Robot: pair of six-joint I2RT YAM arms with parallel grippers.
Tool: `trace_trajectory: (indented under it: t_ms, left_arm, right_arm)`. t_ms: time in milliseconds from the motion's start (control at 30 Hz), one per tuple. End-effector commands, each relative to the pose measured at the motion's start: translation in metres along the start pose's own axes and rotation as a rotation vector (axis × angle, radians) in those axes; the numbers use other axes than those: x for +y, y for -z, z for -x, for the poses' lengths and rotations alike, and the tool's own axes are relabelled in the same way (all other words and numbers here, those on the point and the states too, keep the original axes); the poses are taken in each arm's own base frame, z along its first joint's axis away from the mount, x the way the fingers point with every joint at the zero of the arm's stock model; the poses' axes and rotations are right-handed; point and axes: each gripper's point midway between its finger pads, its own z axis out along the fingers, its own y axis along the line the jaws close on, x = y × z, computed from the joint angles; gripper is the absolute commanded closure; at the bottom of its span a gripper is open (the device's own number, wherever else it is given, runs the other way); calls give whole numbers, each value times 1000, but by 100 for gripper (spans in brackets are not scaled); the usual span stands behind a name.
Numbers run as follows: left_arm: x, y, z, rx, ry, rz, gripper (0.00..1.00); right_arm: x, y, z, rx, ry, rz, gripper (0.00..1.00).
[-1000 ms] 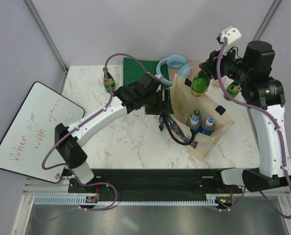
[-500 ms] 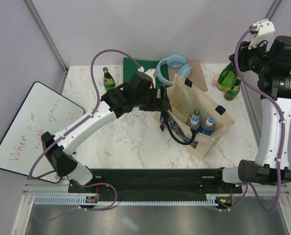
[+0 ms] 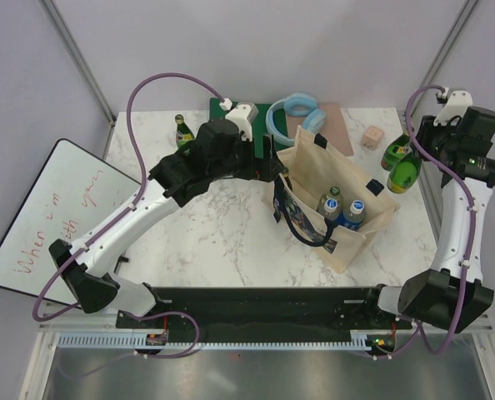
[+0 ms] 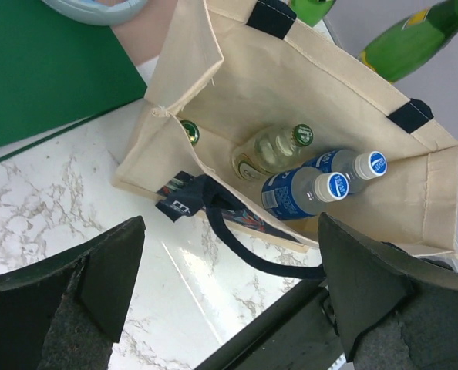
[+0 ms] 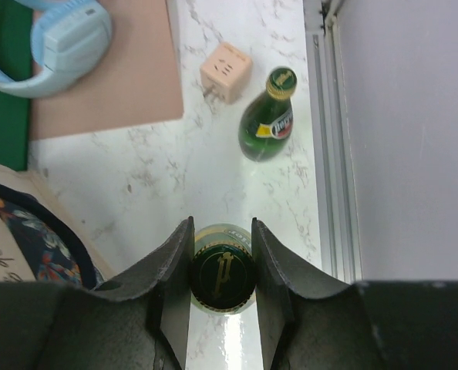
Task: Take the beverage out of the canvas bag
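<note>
The beige canvas bag (image 3: 372, 200) stands open right of the table's middle, its dark strap (image 4: 237, 239) trailing over the marble. Inside the canvas bag (image 4: 291, 77) lie two blue-labelled bottles (image 4: 298, 191) and a clear bottle with a green cap (image 4: 271, 148). My left gripper (image 4: 229, 231) hangs open above the bag's left rim, with nothing between its fingers; from above, the left gripper (image 3: 268, 162) is just left of the bag. My right gripper (image 5: 223, 254) is shut on the cap of a green beverage bottle (image 5: 223, 276). The held bottle (image 3: 406, 173) is outside the bag, near the table's right edge.
A second green bottle (image 5: 267, 116) stands by a beige cube (image 5: 225, 71) at the back right. A third green bottle (image 3: 183, 133) is at the back left. A green mat (image 3: 239, 117), light-blue headphones (image 3: 293, 111) and a pink pad (image 3: 337, 127) lie behind the bag. A whiteboard (image 3: 52, 221) leans off the left edge.
My right arm has carried the green bottle from over the bag out to the table's right edge. The left gripper has opened wide and drawn back from the bag's rim.
</note>
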Motion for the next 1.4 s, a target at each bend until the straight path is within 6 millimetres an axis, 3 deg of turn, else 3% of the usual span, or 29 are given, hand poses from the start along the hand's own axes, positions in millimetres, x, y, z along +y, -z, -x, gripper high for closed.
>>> trace_trajectory:
  t_ms: [0,133,333,800,1100,1200,1300,1367]
  left_arm:
    - [-2,5,30,-92,-72,-36,0]
    - [-10,1,34,-84,-78,-81,0]
    - [-13,-5,29,-57,-72,-102,0]
    - [-12,-10,19,-27,-62,-107,0]
    - [-14,-11,16,-19,-59,-118,0]
    - [-13,-11,16,-15,-57,-119,0]
    - [-14,-11,15,-14,-57,-121,0]
    - [-15,-11,16,-13,-57,-126,0]
  right_arm:
    - [-16,24,48,-234,124,-93,100]
    - [-27,4,17,-177,128,-119,100]
    - [-39,-19,-6,-148,125,-145,100]
    - [-62,-76,-30,-128,119,-151,100]
    - [-66,-96,-44,-90,108,-135,99]
    - [-65,-98,-52,-74,103,-130,92]
    - [-64,-99,-59,-59,96,-127,77]
    - [-64,-98,-63,-47,92,-132,59]
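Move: The right hand, holding a green bottle upright by its neck, is taking it to a bare table spot about 4 cm ahead, 6 cm to its right and some 30 cm below. The green bottle already out stands 13 cm ahead and 4 cm right; the plug adapter is 21 cm ahead, 1 cm left. The canvas bag's middle lies 15 cm left, 2 cm ahead. From the left hand that spot is some 41 cm right, 10 cm ahead. Down, mostly: the right hand sinks about 14 cm with its bottle, first almost straight, drawing back a touch, then slanting forward and to the right by some 5 cm each, towards the near side of the standing green bottle, and halts there. The fingers keep their pinch on the neck and the wrist barely tips. ##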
